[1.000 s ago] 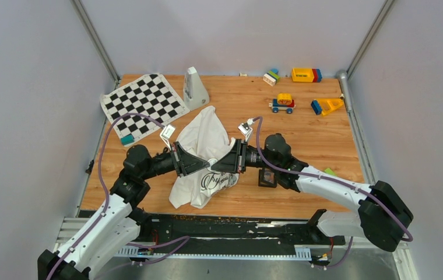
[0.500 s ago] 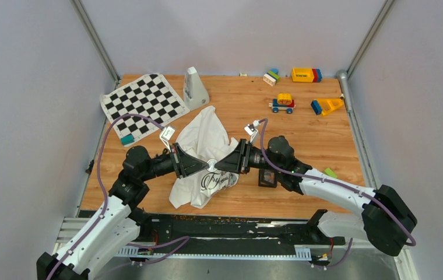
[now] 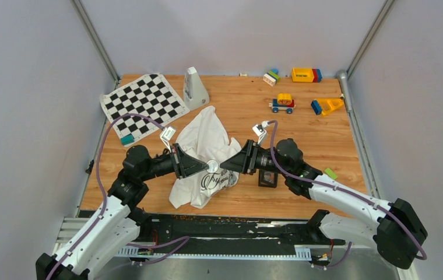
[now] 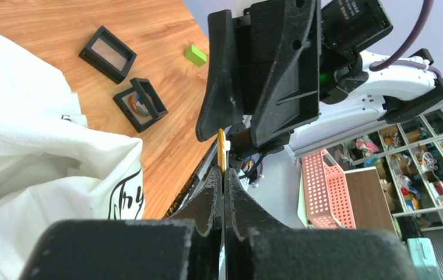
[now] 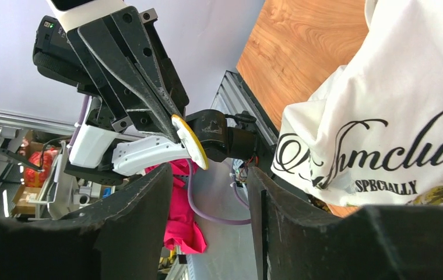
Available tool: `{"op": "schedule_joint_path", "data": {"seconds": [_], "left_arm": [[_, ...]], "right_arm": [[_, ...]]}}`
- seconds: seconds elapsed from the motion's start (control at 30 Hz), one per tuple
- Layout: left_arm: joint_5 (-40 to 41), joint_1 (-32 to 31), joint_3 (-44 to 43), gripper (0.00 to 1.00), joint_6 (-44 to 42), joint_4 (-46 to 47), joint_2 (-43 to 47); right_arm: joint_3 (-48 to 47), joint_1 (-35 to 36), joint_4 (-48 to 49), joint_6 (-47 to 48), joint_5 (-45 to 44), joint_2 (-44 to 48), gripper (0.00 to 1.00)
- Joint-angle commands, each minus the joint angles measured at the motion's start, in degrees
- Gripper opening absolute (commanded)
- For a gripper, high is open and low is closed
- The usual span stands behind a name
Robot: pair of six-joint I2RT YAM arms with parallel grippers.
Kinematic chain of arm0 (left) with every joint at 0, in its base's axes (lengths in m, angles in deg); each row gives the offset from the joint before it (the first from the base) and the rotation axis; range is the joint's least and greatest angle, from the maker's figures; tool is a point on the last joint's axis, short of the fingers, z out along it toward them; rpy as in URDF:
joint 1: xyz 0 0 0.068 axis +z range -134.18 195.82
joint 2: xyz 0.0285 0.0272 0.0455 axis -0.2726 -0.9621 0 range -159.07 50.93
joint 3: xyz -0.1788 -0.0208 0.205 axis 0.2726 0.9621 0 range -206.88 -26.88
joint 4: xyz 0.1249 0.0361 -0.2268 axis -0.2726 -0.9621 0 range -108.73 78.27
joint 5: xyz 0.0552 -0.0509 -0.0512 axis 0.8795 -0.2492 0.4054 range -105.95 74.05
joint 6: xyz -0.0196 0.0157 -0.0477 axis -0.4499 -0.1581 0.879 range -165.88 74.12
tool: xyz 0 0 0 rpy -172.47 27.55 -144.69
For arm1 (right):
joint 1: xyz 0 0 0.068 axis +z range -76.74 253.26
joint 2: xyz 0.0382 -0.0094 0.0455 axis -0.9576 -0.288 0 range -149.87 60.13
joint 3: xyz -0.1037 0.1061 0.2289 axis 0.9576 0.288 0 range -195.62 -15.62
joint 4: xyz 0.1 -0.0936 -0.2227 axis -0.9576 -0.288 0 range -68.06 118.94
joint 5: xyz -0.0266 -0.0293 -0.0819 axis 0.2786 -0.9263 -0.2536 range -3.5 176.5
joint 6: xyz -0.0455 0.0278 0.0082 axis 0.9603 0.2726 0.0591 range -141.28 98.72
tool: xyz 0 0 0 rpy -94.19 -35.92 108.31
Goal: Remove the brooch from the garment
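Observation:
The brooch (image 3: 212,165) is a small gold-rimmed disc, pinched at its edge by my shut left gripper (image 3: 207,166). In the left wrist view the brooch (image 4: 221,150) sticks up edge-on from the gripper's (image 4: 223,172) closed tips, with no cloth on it. My right gripper (image 3: 224,165) faces it from the right, open and a little apart from it. In the right wrist view the brooch (image 5: 190,141) shows beyond the open gripper (image 5: 210,170). The garment (image 3: 204,140), a white T-shirt with black script (image 4: 32,146), lies crumpled below both grippers (image 5: 394,116).
Two black square frames (image 4: 108,53) (image 4: 140,104) and a green block (image 3: 330,172) lie right of the shirt. A chequered mat (image 3: 143,105) and a white metronome-shaped object (image 3: 194,87) sit at the back left. Toy blocks and a toy car (image 3: 282,103) lie at the back right.
My right gripper has opened and drawn back to the right, away from the brooch. The left gripper stays where it was, still shut on the brooch.

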Motion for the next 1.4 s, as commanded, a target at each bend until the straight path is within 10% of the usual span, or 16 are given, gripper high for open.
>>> {"op": "schedule_joint_path", "data": {"seconds": [0.0, 0.6, 1.2, 1.37], "left_arm": [[-0.1, -0.13, -2.51, 0.0, -1.81, -0.38, 0.02], [-4.62, -1.65, -0.16, 0.0, 4.19, 7.14, -5.16], [-4.79, -3.67, 2.06, 0.0, 4.19, 9.35, -7.51], [-4.31, -3.63, 3.0, 0.32, 4.47, 10.3, -6.96]], "right_arm": [[-0.47, -0.21, -4.21, 3.95, -2.38, 2.8, 0.53], [-1.96, -0.13, 0.98, 10.88, 4.67, -0.37, 0.37], [-1.0, -0.13, 3.19, 10.1, 5.92, -0.14, 0.0], [-0.58, -0.07, 2.86, 9.64, 5.84, 0.09, 0.0]]}}
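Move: The brooch is pinched in the left fingertips, about 2 cm right of the left hand point. The open right gripper lies some 5 cm to the left hand's right and 1 cm ahead, at about its height. From the right hand, the brooch is roughly 3 cm left and 1 cm back, about level. The white garment's middle lies about 7 cm ahead, 5 cm left and 20 cm below; the black frame is 17 cm right, 1 cm ahead and equally low. Slide the right gripper 1 cm left and down towards the brooch, then draw it back about 1.5 cm and to the right again, turning slightly, while its fingers shut from half open onto the brooch's edge. Meanwhile carry the brooch some 2 cm right and down with the left gripper, then begin opening the left fingers at the very end. ##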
